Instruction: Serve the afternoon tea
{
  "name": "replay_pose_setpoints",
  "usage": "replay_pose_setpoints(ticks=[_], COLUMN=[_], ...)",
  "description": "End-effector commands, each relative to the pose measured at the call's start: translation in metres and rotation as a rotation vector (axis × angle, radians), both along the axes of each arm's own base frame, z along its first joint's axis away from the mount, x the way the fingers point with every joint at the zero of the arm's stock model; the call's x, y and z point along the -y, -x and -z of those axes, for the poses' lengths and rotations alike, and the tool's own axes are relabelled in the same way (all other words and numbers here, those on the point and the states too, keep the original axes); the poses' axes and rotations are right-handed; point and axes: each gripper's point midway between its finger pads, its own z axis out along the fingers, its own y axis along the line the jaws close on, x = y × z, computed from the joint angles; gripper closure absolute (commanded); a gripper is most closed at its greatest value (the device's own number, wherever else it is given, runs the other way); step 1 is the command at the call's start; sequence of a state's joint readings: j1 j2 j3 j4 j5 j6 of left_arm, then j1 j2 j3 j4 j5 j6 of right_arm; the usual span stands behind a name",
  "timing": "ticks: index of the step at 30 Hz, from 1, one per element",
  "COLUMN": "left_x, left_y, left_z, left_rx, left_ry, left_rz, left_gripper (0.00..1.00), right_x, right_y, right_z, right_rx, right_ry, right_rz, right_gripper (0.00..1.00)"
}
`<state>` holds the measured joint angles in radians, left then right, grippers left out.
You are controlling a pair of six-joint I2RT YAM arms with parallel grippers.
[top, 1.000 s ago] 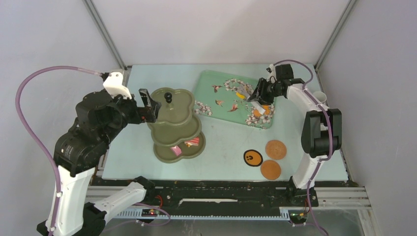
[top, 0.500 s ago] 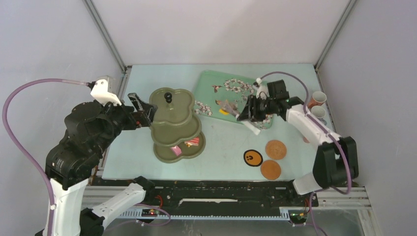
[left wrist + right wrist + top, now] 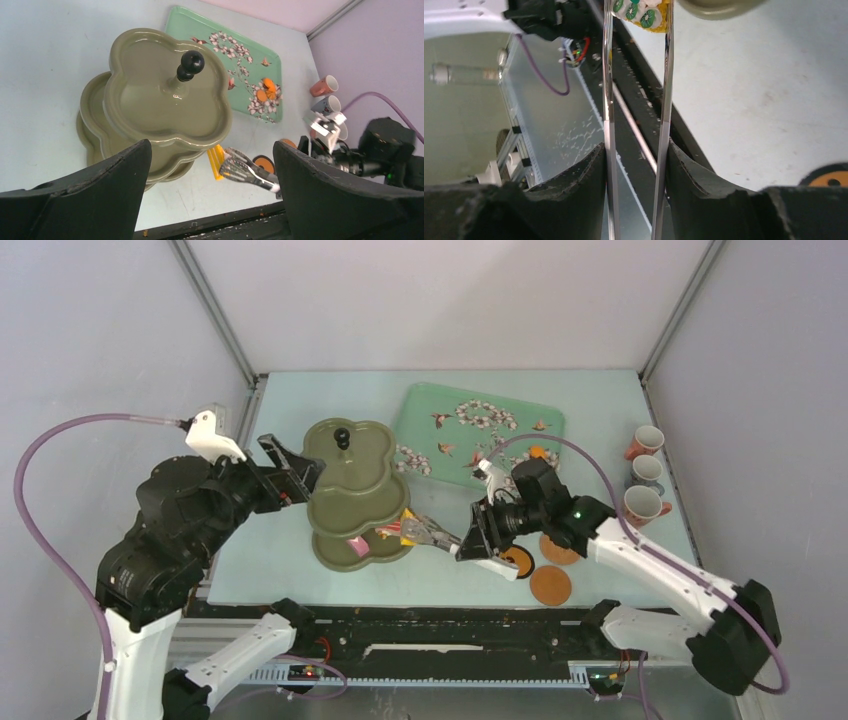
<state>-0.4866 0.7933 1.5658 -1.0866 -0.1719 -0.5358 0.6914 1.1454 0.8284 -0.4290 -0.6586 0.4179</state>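
Note:
The olive-green three-tier stand (image 3: 350, 480) stands left of centre, with a pink pastry (image 3: 357, 545) and a red pastry (image 3: 392, 530) on its bottom tier. My right gripper (image 3: 478, 540) is shut on the metal tongs (image 3: 435, 535). The tongs pinch a yellow pastry (image 3: 408, 528) topped with green slices (image 3: 641, 12) at the bottom tier's right edge. My left gripper (image 3: 290, 465) is open and holds nothing, just left of the top tier (image 3: 165, 95). An orange pastry (image 3: 538, 452) lies on the mint tray (image 3: 440, 415). Three cups (image 3: 645, 443) stand at the right.
Round coasters (image 3: 550, 585) lie near the front edge, partly under my right arm, one of them black and orange (image 3: 517, 560). The black frame rail (image 3: 430, 625) runs along the table's near edge. Cage posts rise at the back corners.
My right arm swung from the tray to the stand's bottom tier, carrying the yellow pastry in the tongs. My left gripper moved slightly toward the front.

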Motion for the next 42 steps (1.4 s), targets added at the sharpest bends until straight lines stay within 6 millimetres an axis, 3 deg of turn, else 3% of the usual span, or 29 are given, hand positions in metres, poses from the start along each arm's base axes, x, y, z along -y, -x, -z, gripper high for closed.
replay_pose_setpoints(ticks=[1,7,15,27,36,39,42], left_x=[0.005,0.004,0.003,-0.004,-0.001,-0.001,0.000], left_y=[0.003,0.004,0.006,0.005,-0.001,-0.003,-0.005], left_z=[-0.006,-0.005,-0.013,-0.017,-0.016,-0.015,-0.015], left_rx=[0.009,0.009,0.028,0.036,0.033,0.031,0.030], left_ry=[0.068,0.085,0.103,0.069,0.053,0.046,0.042], left_rz=[0.007,-0.002,-0.007,-0.028,-0.027,-0.028,-0.027], left_gripper=[0.02,0.02,0.02,0.02,0.02,0.02,0.02], right_x=[-0.014,-0.047,-0.102,-0.143,-0.144,-0.148,-0.150], right_y=[0.022,0.032,0.002,-0.035,-0.053,-0.052,-0.050], right_z=[-0.050,-0.080,-0.102,-0.075,-0.047,-0.045,-0.045], right_rx=[0.162,0.210,0.249,0.348,0.484,0.495,0.497], right_ry=[-0.151,-0.214,-0.180,0.050,0.243,0.239,0.229], right_rz=[-0.114,-0.182,-0.209,-0.226,-0.187,-0.207,-0.219], right_gripper=[1.00,1.00,1.00,1.00,0.99,0.94,0.76])
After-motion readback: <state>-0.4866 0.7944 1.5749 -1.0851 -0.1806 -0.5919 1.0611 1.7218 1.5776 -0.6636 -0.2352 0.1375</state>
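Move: The right hand holds the tongs with the yellow cake about 13 cm to its left, 2 cm ahead and 8 cm lower. The middle tier is about 23 cm left, 6 cm ahead and 9 cm below. The striped cake on the bottom tier lies 18 cm left, 2 cm ahead, and the pink cake 25 cm left, 2 cm back, both some 13 cm below. From the left hand, the middle tier is about 4 cm ahead, 5 cm right and 32 cm below. Keeping its grip on the tongs and cake, the right hand first draws back and up about 4 cm each, clear of the bottom tier, then swings left some 14 cm in all while climbing to about 8 cm above its start and coming forward again. Beside the stand it sinks about 5 cm, rolling some 20 degrees and dipping the tong tips more steeply, to bring the yellow cake in over the middle tier beneath the top tier's edge. ##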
